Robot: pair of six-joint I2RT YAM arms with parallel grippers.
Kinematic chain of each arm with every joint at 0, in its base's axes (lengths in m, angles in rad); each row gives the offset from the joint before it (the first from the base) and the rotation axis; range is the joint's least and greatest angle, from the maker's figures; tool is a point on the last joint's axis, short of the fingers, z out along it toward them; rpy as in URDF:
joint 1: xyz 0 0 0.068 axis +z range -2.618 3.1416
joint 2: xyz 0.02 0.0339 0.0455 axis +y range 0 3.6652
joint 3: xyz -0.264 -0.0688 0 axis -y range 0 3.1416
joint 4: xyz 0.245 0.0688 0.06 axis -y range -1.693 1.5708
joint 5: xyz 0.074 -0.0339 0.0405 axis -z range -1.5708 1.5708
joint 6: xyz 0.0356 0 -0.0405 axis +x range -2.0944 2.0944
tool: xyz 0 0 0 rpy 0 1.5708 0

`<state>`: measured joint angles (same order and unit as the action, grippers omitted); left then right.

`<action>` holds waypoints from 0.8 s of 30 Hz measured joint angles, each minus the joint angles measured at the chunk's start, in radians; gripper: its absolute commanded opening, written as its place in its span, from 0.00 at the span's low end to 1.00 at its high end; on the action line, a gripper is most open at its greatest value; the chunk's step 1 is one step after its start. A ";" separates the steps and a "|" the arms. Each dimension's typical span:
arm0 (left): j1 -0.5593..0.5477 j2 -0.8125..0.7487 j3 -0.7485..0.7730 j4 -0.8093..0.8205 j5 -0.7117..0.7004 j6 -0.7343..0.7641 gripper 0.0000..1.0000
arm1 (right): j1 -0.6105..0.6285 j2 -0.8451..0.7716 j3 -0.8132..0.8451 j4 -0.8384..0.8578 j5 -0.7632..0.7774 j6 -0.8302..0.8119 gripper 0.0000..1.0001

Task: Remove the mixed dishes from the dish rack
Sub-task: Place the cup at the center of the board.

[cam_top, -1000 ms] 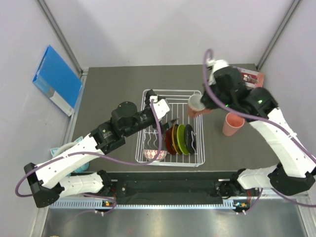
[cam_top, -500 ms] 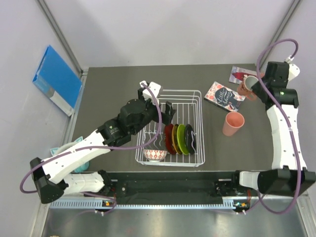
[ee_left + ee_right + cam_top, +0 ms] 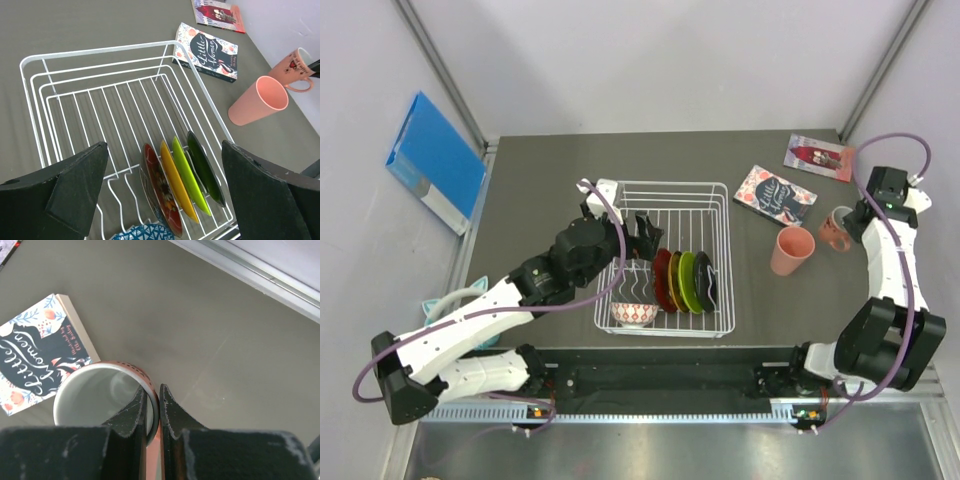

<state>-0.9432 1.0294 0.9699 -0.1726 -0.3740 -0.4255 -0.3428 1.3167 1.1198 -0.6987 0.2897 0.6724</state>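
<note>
The white wire dish rack stands mid-table. In its slots stand a red plate, an amber plate, a lime-green plate and a dark plate, seen together from above as the plates. A patterned bowl lies at the rack's near end. My left gripper hovers open above the plates, holding nothing. A tall pink cup stands right of the rack. My right gripper is shut on the rim of a salmon mug.
Two booklets lie at the back right; one booklet is just beside the mug. A blue folder leans against the left wall. A teal object sits at the left edge.
The right arm carried the mug from over the rack out to the back right, then down beside the pink cup. The left gripper drew back slightly toward the rack's left side.
</note>
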 measured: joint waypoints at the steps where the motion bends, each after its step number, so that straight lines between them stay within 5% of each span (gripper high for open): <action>1: 0.000 0.000 0.000 0.000 -0.001 -0.006 0.99 | -0.005 0.008 -0.005 0.005 -0.003 0.001 0.00; 24: 0.000 0.082 -0.027 -0.008 0.106 -0.089 0.99 | -0.008 0.128 -0.171 0.161 -0.006 -0.079 0.00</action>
<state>-0.9432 1.1114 0.9428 -0.1802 -0.2680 -0.5148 -0.3511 1.4448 0.9493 -0.5381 0.2840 0.5938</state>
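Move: Under the right hand, which pinches the cup by its rim, the board spot for it lies about 17 cm below, 3 cm left and 1 cm ahead. The tall pink cup stands some 13 cm to this hand's left and 1 cm back; the Little Women book lies about 17 cm ahead and 16 cm left. From the left hand the spot is roughly 47 cm right, 6 cm ahead; the plates are about 9 cm right, 3 cm back and 20 cm below. Lowering the upright cup between the pink cup and the right wall, the right hand sinks about 8.5 cm almost straight down, tipping its fingers some 10 degrees steeper; it then stays there, still pinching the rim as the cup's base meets the board. The left hand, wide open and empty, eases down about 4 cm and 2.5 cm right over the rack towards the plates. ##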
